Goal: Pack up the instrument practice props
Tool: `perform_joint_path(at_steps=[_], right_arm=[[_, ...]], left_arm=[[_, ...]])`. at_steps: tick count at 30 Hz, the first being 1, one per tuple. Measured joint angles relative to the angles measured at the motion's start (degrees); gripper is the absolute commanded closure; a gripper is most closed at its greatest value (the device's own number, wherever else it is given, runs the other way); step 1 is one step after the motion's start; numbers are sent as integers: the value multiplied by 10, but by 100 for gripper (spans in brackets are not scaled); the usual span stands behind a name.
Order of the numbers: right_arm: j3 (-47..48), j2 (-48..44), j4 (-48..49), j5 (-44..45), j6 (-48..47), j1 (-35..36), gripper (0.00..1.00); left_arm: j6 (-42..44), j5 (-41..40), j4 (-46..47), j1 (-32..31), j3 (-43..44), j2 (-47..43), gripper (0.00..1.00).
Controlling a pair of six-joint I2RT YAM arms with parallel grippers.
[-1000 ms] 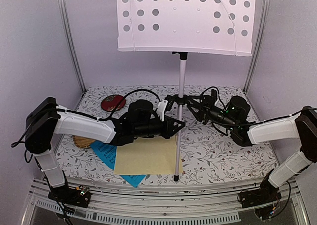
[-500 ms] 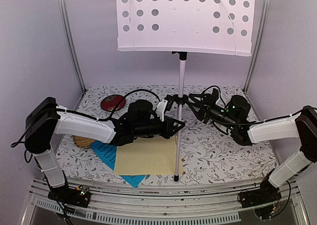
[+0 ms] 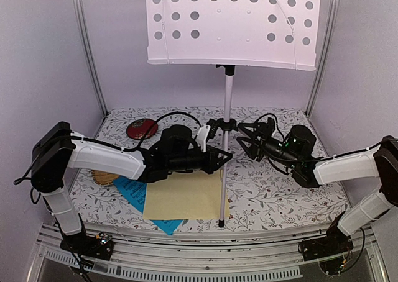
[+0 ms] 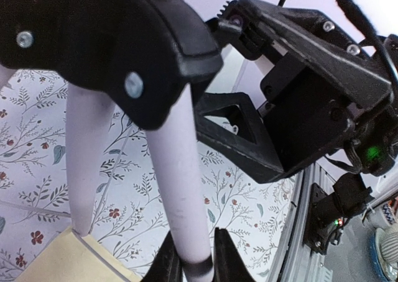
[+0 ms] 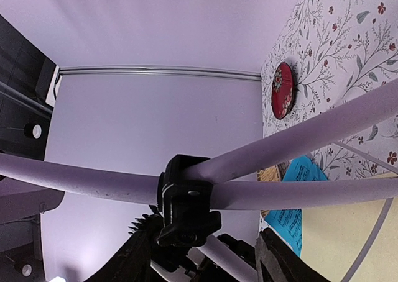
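The music stand has a white perforated desk (image 3: 230, 24) on a silver pole (image 3: 228, 95) with tripod legs. My left gripper (image 3: 222, 154) is shut on the front tripod leg (image 4: 180, 195), which runs between its fingertips (image 4: 166, 266). My right gripper (image 3: 244, 139) is open, its fingers (image 5: 134, 260) standing either side of the black tripod hub (image 5: 186, 201) without closing on it. A pale-yellow music sheet (image 3: 183, 195) lies over a blue one (image 3: 134, 192) on the floral table. The metronome is out of view.
A round red dish (image 3: 142, 128) lies at the back left and a yellow woven tray (image 3: 104, 177) sits under my left arm. Metal frame posts (image 3: 87, 52) stand at both sides. The leg's foot (image 3: 221, 223) rests near the front edge.
My right gripper has shifted slightly around the tripod hub, ending a little lower, with its wrist a bit further right. My left gripper and the stand have not moved.
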Motion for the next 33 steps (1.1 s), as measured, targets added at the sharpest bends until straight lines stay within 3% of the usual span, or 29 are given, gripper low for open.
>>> perform_joint_path(at_steps=[15, 20, 27, 31, 33], right_arm=[[28, 10, -5, 2, 21, 4, 59], [30, 15, -7, 2, 22, 6, 69], [35, 20, -10, 7, 26, 7, 93], [37, 22, -8, 9, 29, 9, 94], [37, 23, -6, 9, 29, 9, 88]], left_arm=[[0, 0, 0, 0, 0, 0, 96], [0, 0, 0, 0, 0, 0, 96], [-1, 0, 0, 0, 0, 0, 96], [-1, -2, 1, 0, 0, 0, 96], [-1, -2, 2, 0, 0, 0, 96]])
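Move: The music stand's clamp is almost between the right hand's open fingers, its middle about 2 cm ahead, 3 cm to the left and 1 cm higher. The left gripper, closed on the stand's tube, is some 6 cm left of the right hand, 4 cm nearer the base and 6 cm lower. The yellow sheet lies on the table about 20 cm left, 4 cm back and 22 cm below. From the left hand the clamp is roughly 6 cm ahead, 1 cm right and 7 cm up. The clamp's near side, with its knob, is what the right hand closes on: its fingers go from over half open to nearly shut there, pinching the knob. Meanwhile the hand edges about 1 cm left and nearly as far forward and up, first rising 1.5 cm, then settling a little. The left hand stays put and keeps its grip on the tube. ##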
